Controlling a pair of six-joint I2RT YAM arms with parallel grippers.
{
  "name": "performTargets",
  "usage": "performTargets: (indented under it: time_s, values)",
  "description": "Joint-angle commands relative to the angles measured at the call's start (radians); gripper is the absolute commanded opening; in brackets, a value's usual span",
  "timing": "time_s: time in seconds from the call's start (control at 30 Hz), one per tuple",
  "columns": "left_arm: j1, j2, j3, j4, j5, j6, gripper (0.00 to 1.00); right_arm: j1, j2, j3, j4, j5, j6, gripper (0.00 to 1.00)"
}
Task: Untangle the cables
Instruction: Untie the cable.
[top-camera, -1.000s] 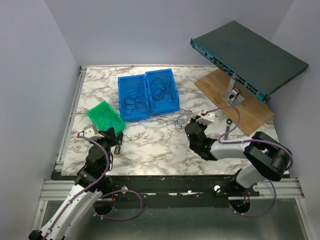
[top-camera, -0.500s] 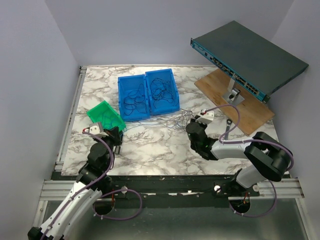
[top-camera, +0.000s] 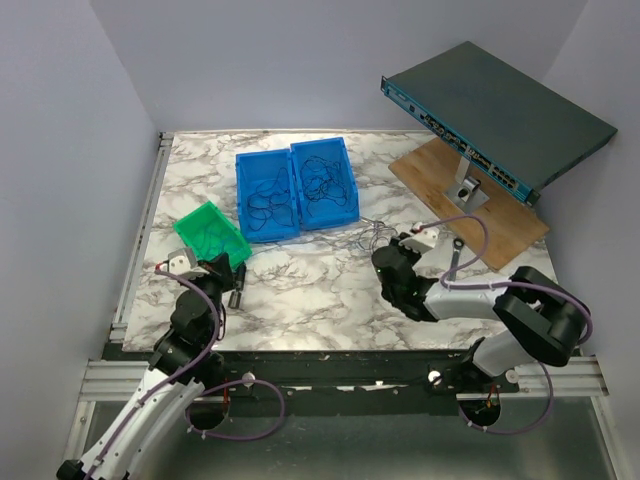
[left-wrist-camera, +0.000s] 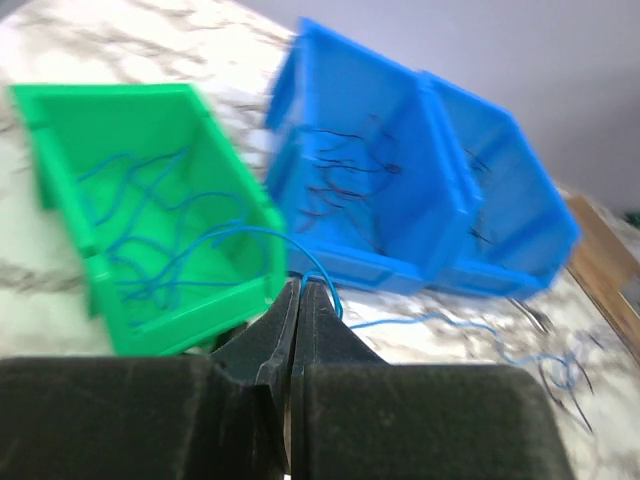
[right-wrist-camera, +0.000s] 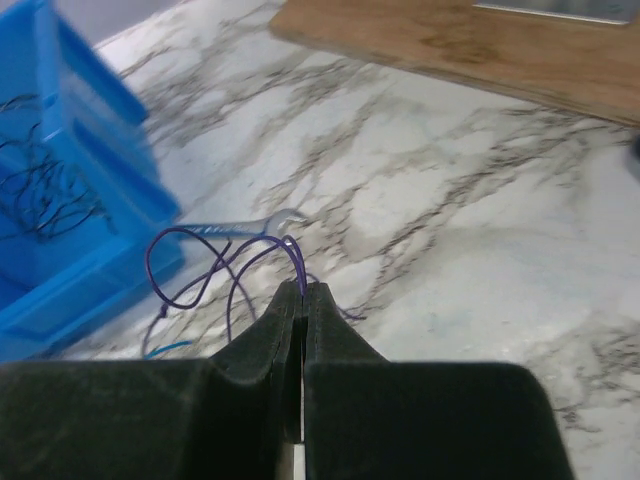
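My left gripper (left-wrist-camera: 300, 286) is shut on a thin blue cable (left-wrist-camera: 400, 322) just in front of the green bin (left-wrist-camera: 235, 190). That cable arcs up from the bin's corner and trails right across the marble to a small tangle (left-wrist-camera: 560, 368). My right gripper (right-wrist-camera: 302, 288) is shut on a dark purple cable (right-wrist-camera: 150, 265) that loops up to its left. In the top view the left gripper (top-camera: 233, 287) is beside the green bin (top-camera: 208, 232). The right gripper (top-camera: 385, 262) is beside the loose tangle of cables (top-camera: 365, 236).
Two blue bins (top-camera: 296, 188) holding dark curly wires stand at the back centre. The green bin holds several blue wires (left-wrist-camera: 150, 230). A silver wrench (right-wrist-camera: 240, 227) lies past the purple loop. A wooden board (top-camera: 470, 200) and a tilted network switch (top-camera: 495, 105) fill the right rear.
The right wrist has shifted slightly to the right, nudging the loose tangle. The left wrist swayed toward the green bin and came back. Both grippers stayed shut.
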Motion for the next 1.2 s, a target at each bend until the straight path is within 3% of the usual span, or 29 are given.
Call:
performTargets:
  time_s: [0.0, 0.07, 0.23, 0.4, 0.5, 0.63, 0.87, 0.97, 1.17]
  values:
    - [-0.003, -0.043, 0.060, -0.282, -0.365, -0.196, 0.00, -0.039, -0.026, 0.051, -0.477, 0.386, 0.485, 0.01]
    - [-0.003, -0.090, 0.042, -0.290, -0.405, -0.223, 0.00, -0.079, -0.029, 0.109, -0.816, 0.388, 0.813, 0.01]
    - [-0.004, -0.153, 0.004, -0.246, -0.397, -0.196, 0.00, -0.116, 0.077, 0.230, -1.289, 0.391, 1.292, 0.01]
    - [-0.004, -0.124, 0.032, -0.304, -0.440, -0.245, 0.00, -0.117, 0.320, 0.405, -2.046, 0.430, 2.121, 0.01]
    - [-0.004, -0.120, 0.033, -0.300, -0.424, -0.241, 0.00, -0.101, 0.331, 0.439, -2.052, 0.450, 2.063, 0.01]
    - [-0.004, -0.111, 0.023, -0.215, -0.344, -0.164, 0.00, 0.045, 0.216, 0.417, -2.052, 0.633, 1.918, 0.01]
    - [-0.004, 0.047, 0.171, -0.352, -0.266, -0.268, 0.00, 0.101, 0.167, 0.437, -2.054, 0.666, 1.827, 0.01]
    - [-0.003, 0.139, 0.284, -0.420, -0.226, -0.259, 0.00, 0.101, 0.169, 0.449, -2.054, 0.661, 1.811, 0.01]
    - [0.004, 0.378, 0.581, -0.637, -0.275, -0.217, 0.00, 0.113, 0.152, 0.501, -2.052, 0.656, 1.714, 0.01]
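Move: The loose cable tangle lies some 4 cm ahead and 4 cm to the left of the right hand, roughly 8 below it; the closed fingers already hold a purple strand from it. From that hand the wrench head is about 8 cm ahead and 4 left, the right blue box some 15 ahead and 15 left. The left hand, gripping a blue strand, has the tangle about 9 cm ahead and 29 right, the green box 8 ahead and 6 left. The purple strand is pulled out from the tangle by the right hand, which sweeps about 14 cm right and some 5 back, turning clockwise and rolling its left side down, then comes 4–5 cm back left while rising. The left hand keeps the blue strand, swings 7 cm left with a 20-degree counter-clockwise turn, eases slightly back right, then lifts about 6 cm, fingers tipping down. Both grips stay shut. ##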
